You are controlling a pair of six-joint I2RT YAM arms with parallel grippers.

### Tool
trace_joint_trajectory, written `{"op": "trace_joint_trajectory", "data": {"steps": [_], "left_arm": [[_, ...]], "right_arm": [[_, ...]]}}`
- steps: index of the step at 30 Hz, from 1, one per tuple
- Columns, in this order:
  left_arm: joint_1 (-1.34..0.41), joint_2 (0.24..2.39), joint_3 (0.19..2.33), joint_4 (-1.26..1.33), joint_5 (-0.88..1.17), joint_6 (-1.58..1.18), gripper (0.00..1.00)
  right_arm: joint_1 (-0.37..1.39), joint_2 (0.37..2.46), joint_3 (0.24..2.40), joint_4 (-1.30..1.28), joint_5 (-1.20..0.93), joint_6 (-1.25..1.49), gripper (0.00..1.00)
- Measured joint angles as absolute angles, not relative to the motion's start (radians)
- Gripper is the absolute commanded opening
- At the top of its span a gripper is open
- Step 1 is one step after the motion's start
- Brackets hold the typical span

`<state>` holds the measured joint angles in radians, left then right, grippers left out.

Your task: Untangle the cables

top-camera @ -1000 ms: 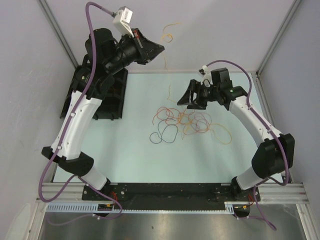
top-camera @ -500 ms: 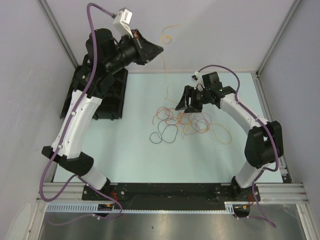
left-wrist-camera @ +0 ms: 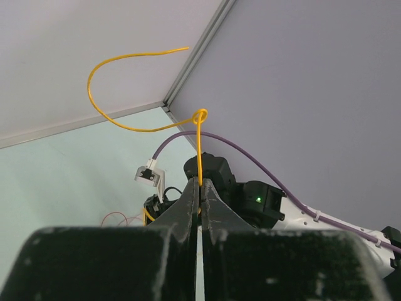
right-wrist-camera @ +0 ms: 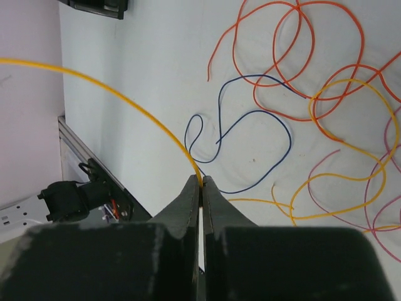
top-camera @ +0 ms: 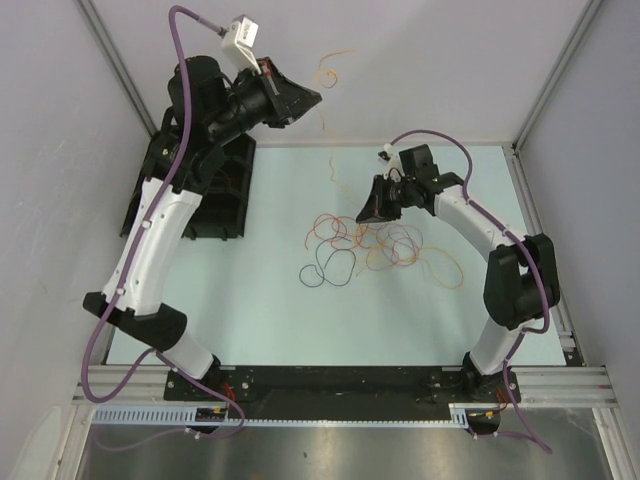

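Note:
The cables lie as a loose tangle (top-camera: 378, 243) of orange, red, yellow and pinkish loops in mid-table, with a dark cable (top-camera: 330, 268) at its left. My left gripper (top-camera: 318, 96) is raised high at the back, shut on a yellow cable (left-wrist-camera: 198, 147) that curls above its tips (left-wrist-camera: 200, 183). That yellow strand hangs down toward my right gripper (top-camera: 365, 213), which sits just above the tangle's back edge. In the right wrist view the right gripper (right-wrist-camera: 201, 182) is shut on the yellow cable (right-wrist-camera: 125, 100), with the dark cable (right-wrist-camera: 276, 122) and orange loops (right-wrist-camera: 294, 63) on the table below.
A black rack (top-camera: 215, 200) stands at the table's back left, under the left arm. Grey enclosure walls and metal posts (top-camera: 553, 75) close in the back and sides. The black base rail (top-camera: 340, 380) runs along the near edge.
My right gripper moved down and slightly left toward the hanging yellow strand and went from open to shut on it. The left gripper stayed high, shifting only slightly.

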<state>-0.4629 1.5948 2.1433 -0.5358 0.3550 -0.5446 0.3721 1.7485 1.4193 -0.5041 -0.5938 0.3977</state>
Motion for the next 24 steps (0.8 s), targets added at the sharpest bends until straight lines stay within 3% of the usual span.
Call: {"op": "trace_joint_trajectory", "data": {"steps": [4,12,24], "left_arm": [[-0.455,1.595,2.123,-0.532,0.365,-0.550,0.00],[-0.455,1.594,2.018,-0.528,0.422,-0.559,0.00],[-0.460,1.594,1.932,-0.519,0.486,-0.569,0.00]], "right_arm": [[0.372,1.755,1.507,-0.552,-0.596,0.399,0.00],[0.372,1.739,1.896,-0.560,-0.667,0.432,0.00],[0.376,1.642,1.861,-0.521,-0.819,0.499,0.00]]}}
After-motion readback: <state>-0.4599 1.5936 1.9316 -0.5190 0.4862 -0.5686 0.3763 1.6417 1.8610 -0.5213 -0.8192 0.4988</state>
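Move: The yellow cable hangs from the left hand, its small loop by those fingertips lying some 36 cm above the right hand, 6 cm to its left and 2 cm ahead. The strand already pinched by the right hand lies about 35 cm below the left hand and 7 cm to its right. About 16 cm below the right hand, the red cable centres 4 cm ahead and 5 cm left, the blue cable 4 cm back and 7 cm left, the pink cable 1 cm ahead and 10 cm right. The yellow cable's pinched strand is carried quickly up out of the tangle by the right hand, some 23 cm, swinging slightly forward then back, towards the left hand, the fingers tilting up nearer level. The left hand, still holding the same cable near its end, sinks about 8 cm to meet it, drifting a little right and tipping down. Both grips stay shut. ##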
